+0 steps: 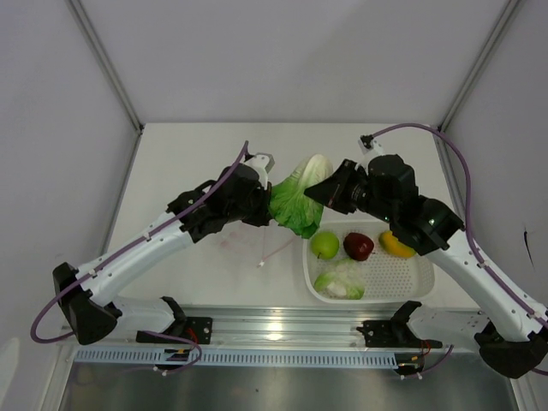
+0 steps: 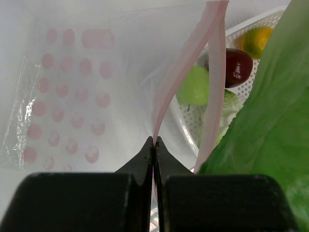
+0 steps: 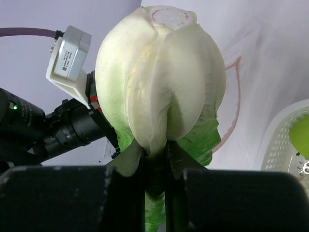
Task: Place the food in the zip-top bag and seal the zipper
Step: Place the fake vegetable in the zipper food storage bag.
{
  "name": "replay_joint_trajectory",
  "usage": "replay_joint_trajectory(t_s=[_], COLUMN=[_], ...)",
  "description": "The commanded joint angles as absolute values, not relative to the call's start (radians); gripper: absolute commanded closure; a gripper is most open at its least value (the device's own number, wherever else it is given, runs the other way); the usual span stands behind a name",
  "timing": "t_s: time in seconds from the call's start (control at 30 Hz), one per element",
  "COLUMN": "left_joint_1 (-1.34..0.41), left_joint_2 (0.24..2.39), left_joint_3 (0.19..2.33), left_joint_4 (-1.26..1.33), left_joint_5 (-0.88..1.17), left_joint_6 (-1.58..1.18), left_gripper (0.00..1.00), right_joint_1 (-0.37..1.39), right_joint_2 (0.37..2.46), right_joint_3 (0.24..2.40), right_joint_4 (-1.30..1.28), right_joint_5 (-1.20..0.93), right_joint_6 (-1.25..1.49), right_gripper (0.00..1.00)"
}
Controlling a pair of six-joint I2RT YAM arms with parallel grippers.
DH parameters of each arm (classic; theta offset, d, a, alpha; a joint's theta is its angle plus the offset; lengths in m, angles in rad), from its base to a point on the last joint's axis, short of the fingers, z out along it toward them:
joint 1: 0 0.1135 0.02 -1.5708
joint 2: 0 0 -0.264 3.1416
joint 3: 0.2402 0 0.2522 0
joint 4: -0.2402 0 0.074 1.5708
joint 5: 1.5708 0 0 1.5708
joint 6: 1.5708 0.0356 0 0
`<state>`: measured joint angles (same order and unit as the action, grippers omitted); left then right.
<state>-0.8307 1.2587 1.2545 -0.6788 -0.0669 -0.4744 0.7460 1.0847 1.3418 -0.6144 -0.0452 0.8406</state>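
Observation:
My left gripper (image 1: 264, 202) (image 2: 154, 143) is shut on the pink zipper (image 2: 179, 77) of the clear zip-top bag (image 2: 72, 96), holding one lip of the mouth up. The bag's pink dots show on the left of the left wrist view. My right gripper (image 1: 329, 193) (image 3: 157, 152) is shut on the pale base of the green leafy lettuce (image 1: 300, 199) (image 3: 164, 82). The lettuce hangs leaf-end down right beside the left gripper, at the bag's mouth (image 3: 232, 113). The green apple (image 1: 324, 245), dark red apple (image 1: 359, 247), yellow-orange fruit (image 1: 396, 245) and a second, pale green leafy head lie in the basket.
The white perforated basket (image 1: 402, 278) (image 2: 251, 24) sits on the table at the near right, under my right arm. The two wrists are close together above the table's middle. Grey walls enclose the table on three sides.

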Motion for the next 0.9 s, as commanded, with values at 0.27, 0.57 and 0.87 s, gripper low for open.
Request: replay_joint_trajectory(t_s=[0.27, 0.57, 0.87], left_joint_1=[-0.824, -0.824, -0.824], left_joint_2=[1.203, 1.189, 1.161], left_joint_3=[1.299, 1.292, 1.243], left_joint_4=[-0.632, -0.594, -0.578], left_joint_5=[-0.055, -0.009, -0.038], left_joint_6=[-0.541, -0.568, -0.561], left_gripper=[0.99, 0.99, 0.99], right_joint_1=[0.882, 0.948, 0.951], right_joint_2=[1.009, 1.048, 1.049], right_joint_3=[1.184, 1.13, 1.174], right_joint_4=[-0.491, -0.485, -0.621], right_joint_5=[0.228, 0.304, 0.341], right_joint_6=[0.888, 0.916, 0.847], right_gripper=[1.0, 1.0, 1.0])
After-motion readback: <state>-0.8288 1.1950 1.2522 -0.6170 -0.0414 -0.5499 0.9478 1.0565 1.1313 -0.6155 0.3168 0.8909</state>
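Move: The lettuce, already pinched in the right fingers, hangs with its leafy end down. The open bag mouth it is taken to lies about 9 cm left of the right hand, level fore-and-aft and some 15 cm below. The green apple is roughly 2 cm ahead, 3 cm right and 27 cm below; the dark-red fruit is level with the apple, 10 cm farther right. From the left hand, holding the bag's rim, that mouth is about 4 cm right, level fore-and-aft and 4 cm below. The lettuce goes down towards the bag mouth, lowered about 8 cm by the right arm, which keeps its pinch while its left-pointing fingers tip some 10 degrees further down and swing slightly clockwise. Against it the left hand, still shut on the rim, lifts the rim about 3 cm after a short hold, its fingers tilting up slightly. ##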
